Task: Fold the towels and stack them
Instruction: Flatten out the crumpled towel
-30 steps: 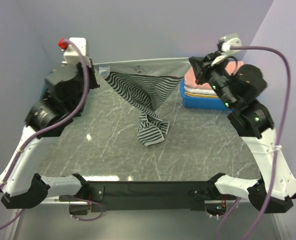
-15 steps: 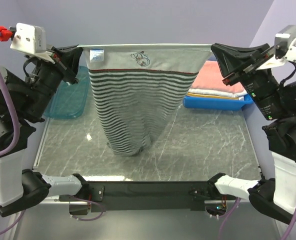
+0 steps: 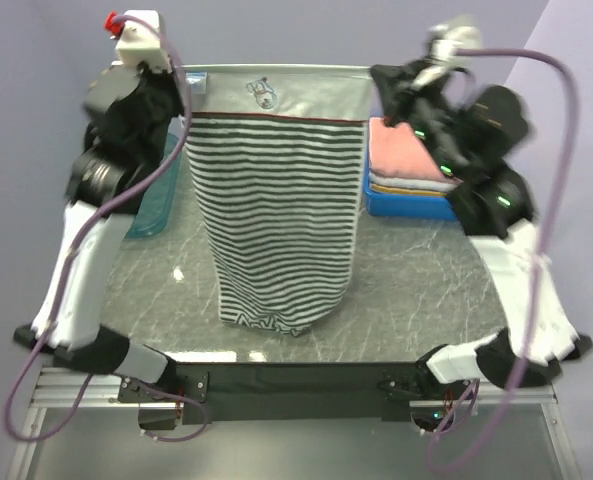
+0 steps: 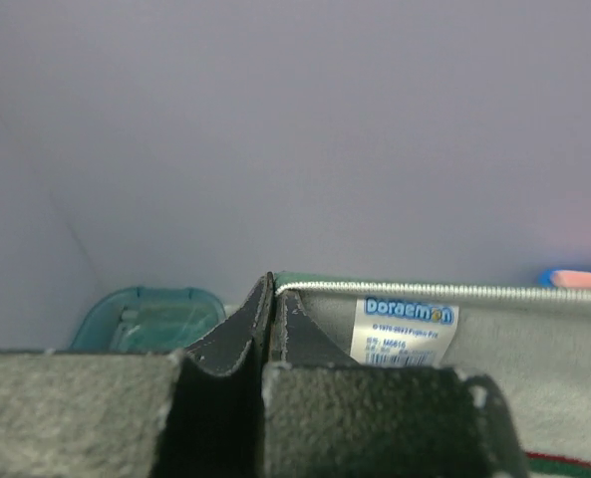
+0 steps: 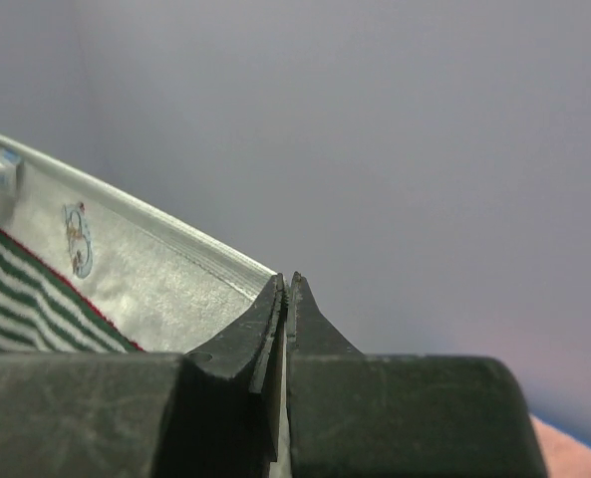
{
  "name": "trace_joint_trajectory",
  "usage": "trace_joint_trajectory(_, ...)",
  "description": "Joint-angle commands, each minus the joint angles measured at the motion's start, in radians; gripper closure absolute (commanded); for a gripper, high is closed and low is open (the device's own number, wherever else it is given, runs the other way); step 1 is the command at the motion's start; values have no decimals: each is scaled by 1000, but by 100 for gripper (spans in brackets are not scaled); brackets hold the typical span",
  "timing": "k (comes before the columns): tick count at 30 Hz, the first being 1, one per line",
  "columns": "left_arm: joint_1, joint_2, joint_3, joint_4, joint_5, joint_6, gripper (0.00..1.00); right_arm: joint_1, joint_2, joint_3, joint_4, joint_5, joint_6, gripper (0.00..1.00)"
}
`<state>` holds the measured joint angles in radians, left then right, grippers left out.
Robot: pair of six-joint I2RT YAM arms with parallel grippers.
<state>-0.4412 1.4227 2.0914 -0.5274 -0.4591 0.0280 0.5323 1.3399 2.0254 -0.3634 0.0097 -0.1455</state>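
The dark-and-white striped towel [image 3: 276,210] hangs as a flat sheet between both arms, grey band on top, its lower hem reaching the table near the front edge. My left gripper [image 3: 184,78] is shut on its top left corner, and my right gripper [image 3: 374,75] is shut on its top right corner. The left wrist view has the left gripper [image 4: 272,289] pinching the hem beside a white label [image 4: 407,329]. The right wrist view has the right gripper [image 5: 286,284] clamped on the towel's [image 5: 126,269] corner. A folded salmon pink towel [image 3: 404,152] tops a stack at the right.
The stack of folded towels sits in a blue tray [image 3: 406,207] at the back right, close under my right arm. A teal plastic container [image 3: 159,205] lies at the left edge of the marble table [image 3: 426,280], behind the left arm. Lilac walls stand close behind.
The striped towel went from a bunch sagging onto the table to a raised, stretched, flat hanging sheet. Both arms lifted it, then drew inward and back from their wider spread.
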Motion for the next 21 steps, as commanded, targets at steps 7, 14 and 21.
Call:
trace_joint_trajectory(7, 268, 246, -296, 179, -72, -160, 99, -133, 303, -129, 228, 203, -11, 100)
trace_joint_trajectory(14, 317, 571, -255, 202, -99, -211, 94, -149, 612, -59, 297, 233, 14, 100)
trace_joint_trajectory(21, 331, 814, -27, 115, -124, -301, 30, -150, 884, 123, 310, 375, 35, 60)
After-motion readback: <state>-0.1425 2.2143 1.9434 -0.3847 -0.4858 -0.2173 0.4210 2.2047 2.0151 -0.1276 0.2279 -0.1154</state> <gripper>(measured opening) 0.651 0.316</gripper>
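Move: My two hands hold the striped towel by its upper corners. The far table strip where my left corner goes lies about 21 cm ahead, 3 cm left and 55 cm below my left hand; for my right hand it is some 27 cm ahead, 6 cm left, 59 cm down. The teal basket stands roughly 16 cm ahead and 23 cm left of my left hand, the blue box about 24 cm ahead and 17 cm right of my right. I sweep both hands down and forward together towards the far strip of table, dropping about 40 cm while reaching some 25 to 30 cm out, and tip both wrists some 35 to 40 degrees downward. Near the end my left fingers open wide, veering left and letting go of their corner, and my right fingers start to open on theirs. ##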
